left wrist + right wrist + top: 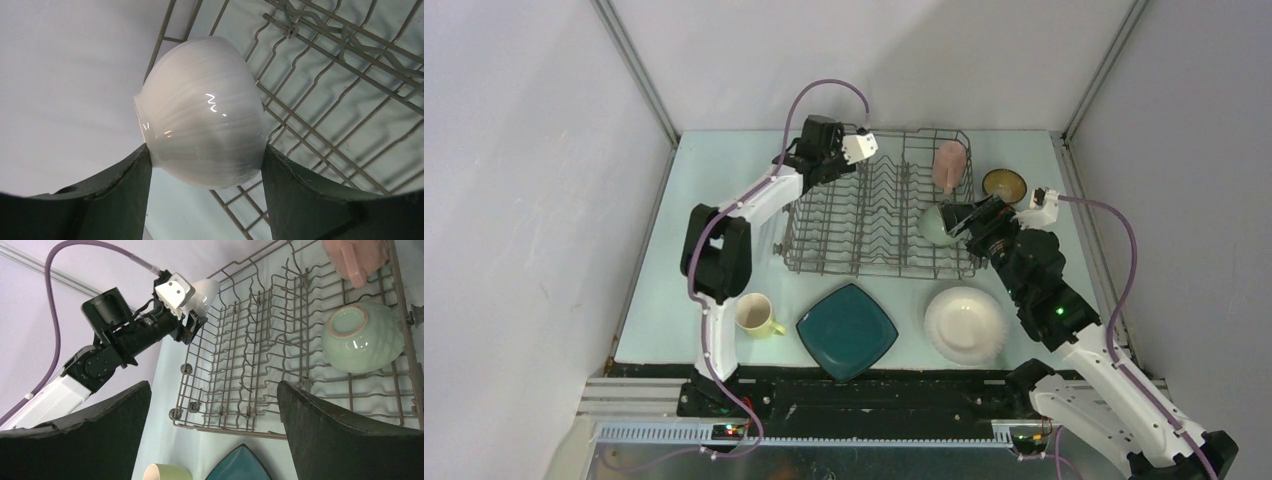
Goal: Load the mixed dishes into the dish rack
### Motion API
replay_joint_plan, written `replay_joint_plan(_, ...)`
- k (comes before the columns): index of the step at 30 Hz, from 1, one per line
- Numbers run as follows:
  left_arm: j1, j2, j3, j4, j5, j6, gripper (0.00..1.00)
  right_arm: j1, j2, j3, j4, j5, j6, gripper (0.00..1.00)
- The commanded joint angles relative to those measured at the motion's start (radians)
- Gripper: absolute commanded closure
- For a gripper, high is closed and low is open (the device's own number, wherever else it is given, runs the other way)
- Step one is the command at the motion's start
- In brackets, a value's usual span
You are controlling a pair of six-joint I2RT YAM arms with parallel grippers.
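Note:
My left gripper hangs over the far left corner of the grey wire dish rack, shut on a white bowl held by its sides between both fingers. In the rack lie a pale green bowl, bottom up, and a pink mug. My right gripper stands open and empty high above the rack's right side, over the green bowl. On the table in front of the rack sit a yellow-green mug, a dark teal square plate and a white round plate.
A brown bowl sits on the table just right of the rack's far end. Grey walls close in the table on the left, back and right. The rack's upright tines fill its middle rows.

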Motion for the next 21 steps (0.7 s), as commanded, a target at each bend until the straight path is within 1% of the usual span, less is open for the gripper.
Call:
replay_joint_plan(1,0.011,0.073,0.121,0.002,0.043,0.113,1.00,-0.005,0.015,0.000,0.031,0.026,-0.053,0.02)
replay_joint_plan(5,0.011,0.159,0.185,-0.006,0.028,0.135,1.00,-0.015,0.025,0.000,0.020,0.044,-0.072,0.02)
replay_joint_plan(9,0.012,0.240,0.230,0.008,-0.037,0.169,1.00,-0.034,0.025,0.000,0.009,0.046,-0.081,0.02)
replay_joint_plan(12,0.014,0.268,0.256,-0.001,-0.071,0.186,1.00,-0.043,0.022,0.000,-0.003,0.048,-0.084,0.03)
replay_joint_plan(14,0.014,0.273,0.254,-0.013,-0.069,0.183,1.00,-0.046,0.018,0.000,-0.007,0.051,-0.085,0.03)
replay_joint_plan(15,0.014,0.272,0.254,-0.021,-0.068,0.174,0.98,-0.047,0.017,0.000,-0.012,0.053,-0.084,0.03)
replay_joint_plan(16,0.014,0.271,0.255,-0.048,-0.062,0.167,0.86,-0.049,0.016,0.000,-0.017,0.054,-0.081,0.03)
replay_joint_plan(17,0.014,0.267,0.256,-0.089,-0.056,0.166,0.80,-0.049,0.016,0.000,-0.021,0.055,-0.079,0.03)
replay_joint_plan(18,0.013,0.263,0.250,-0.104,-0.055,0.164,0.72,-0.049,0.016,-0.001,-0.025,0.055,-0.074,0.03)
replay_joint_plan(19,0.013,0.252,0.241,-0.115,-0.057,0.160,0.68,-0.050,0.015,-0.004,-0.025,0.051,-0.071,0.03)
replay_joint_plan(20,0.011,0.243,0.215,-0.115,-0.059,0.154,0.57,-0.050,0.012,-0.010,-0.021,0.048,-0.066,0.03)
replay_joint_plan(21,0.011,0.224,0.183,-0.115,-0.061,0.153,0.49,-0.051,0.010,-0.014,-0.018,0.042,-0.062,0.03)
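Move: Below the left hand, which already holds the white bowl, lies its place just inside the rack's far rail, on the left part: about 4 cm ahead, straight in line sideways and some 10 cm down. The pink mug in the rack is about 26 cm to this hand's right, level with it; the green bowl is some 24 cm right and 17 cm back, both roughly 9 cm lower. From the empty right hand that place is about 28 cm ahead, 21 cm left and 22 cm down. Lowering the white bowl into the rack's far left part, the left hand sinks about 8 cm while reaching some 4 cm forward, its left side rolling up about 10 degrees. Partway through it stops sinking and holds there, fingers still gripping, the bowl bearing on the rack's wires. The open right hand drifts slightly right and down. ##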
